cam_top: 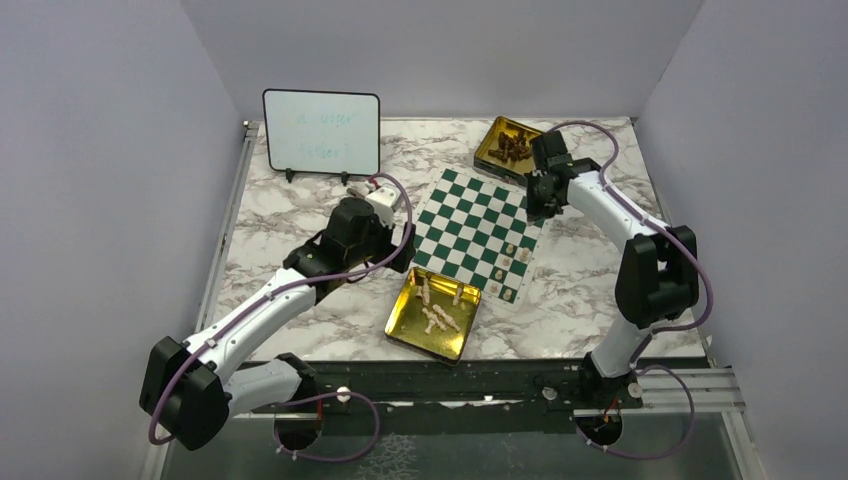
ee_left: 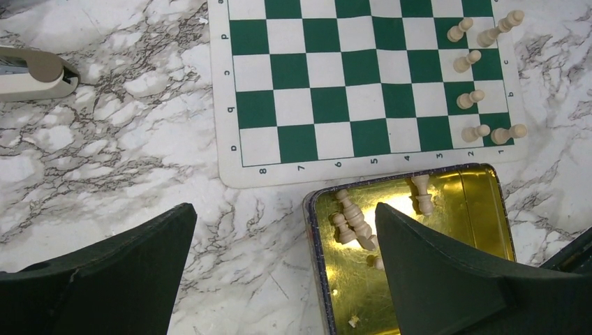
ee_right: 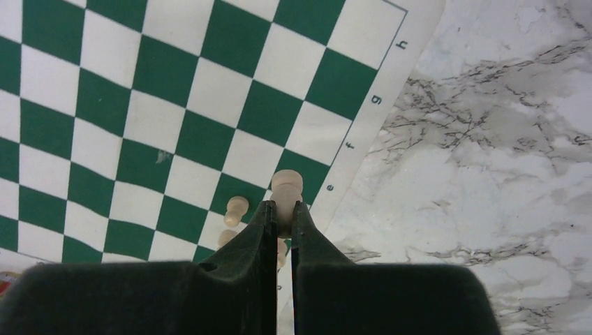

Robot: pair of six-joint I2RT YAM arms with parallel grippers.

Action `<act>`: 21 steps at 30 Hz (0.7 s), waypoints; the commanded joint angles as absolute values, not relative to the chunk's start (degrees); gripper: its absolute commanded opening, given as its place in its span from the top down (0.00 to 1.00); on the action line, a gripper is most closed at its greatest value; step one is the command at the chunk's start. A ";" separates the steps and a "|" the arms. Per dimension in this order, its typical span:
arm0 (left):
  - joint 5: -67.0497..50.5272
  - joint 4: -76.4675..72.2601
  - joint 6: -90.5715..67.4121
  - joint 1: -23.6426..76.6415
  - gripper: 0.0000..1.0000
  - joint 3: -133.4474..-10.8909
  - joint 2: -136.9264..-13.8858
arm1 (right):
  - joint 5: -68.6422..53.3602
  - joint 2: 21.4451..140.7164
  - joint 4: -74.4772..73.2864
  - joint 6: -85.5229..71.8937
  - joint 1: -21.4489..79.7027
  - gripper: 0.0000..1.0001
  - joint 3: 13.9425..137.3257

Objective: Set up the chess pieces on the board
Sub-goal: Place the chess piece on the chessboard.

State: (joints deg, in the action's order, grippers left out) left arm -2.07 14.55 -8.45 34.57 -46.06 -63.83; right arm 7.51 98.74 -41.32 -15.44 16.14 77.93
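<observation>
The green and white board (cam_top: pixel 470 225) lies on the marble table. Several cream chess pieces (cam_top: pixel 508 264) stand along its near right edge, and also show in the left wrist view (ee_left: pixel 466 63). My right gripper (ee_right: pixel 281 209) is shut on a cream chess piece (ee_right: pixel 286 183), held over the board's (ee_right: pixel 174 118) edge squares near a standing pawn (ee_right: pixel 236 209). In the top view this gripper (cam_top: pixel 540 205) hangs over the board's far right corner. My left gripper (ee_left: pixel 285 213) is open and empty, above bare marble beside the near gold tin (ee_left: pixel 482 209), where cream pieces (ee_left: pixel 352 220) lie.
The near gold tin (cam_top: pixel 402 330) sits just in front of the board. A second gold tin (cam_top: pixel 493 140) with dark pieces is at the back. A black-framed whiteboard (cam_top: pixel 322 132) stands at the back left. Grey walls close in the table.
</observation>
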 commanded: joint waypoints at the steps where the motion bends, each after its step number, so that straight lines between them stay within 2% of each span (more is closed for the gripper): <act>1: 0.62 15.12 -9.08 34.28 0.01 -44.76 -61.10 | 7.45 101.81 -43.44 -14.05 13.19 0.97 81.74; 21: 0.97 14.77 -7.32 34.37 0.01 -42.53 -55.52 | 5.39 114.36 -45.76 -12.58 8.78 0.92 91.26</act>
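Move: The right hand holds a light chess piece over the near side of e1. The empty far right corner square, h1, lies roughly 9 cm ahead of it, 5 cm right and 7 cm down. The d2 pawn stands about level and 2 cm left, the d1 piece 1 cm back. The dark-piece tray is about 23 cm ahead and 3 cm left. From the left hand, h1 lies about 17 cm ahead, 25 cm right and 13 cm down. Still pinching the light piece in nearly closed fingers, the right hand carries it forward and right while sinking, about 7 cm in all, along the board's right edge towards the far corner; the descent sets in more as the sideways travel fades. The wrist tips and turns by only some 5 degrees. The open left hand drifts about 2 cm back, left and up. ##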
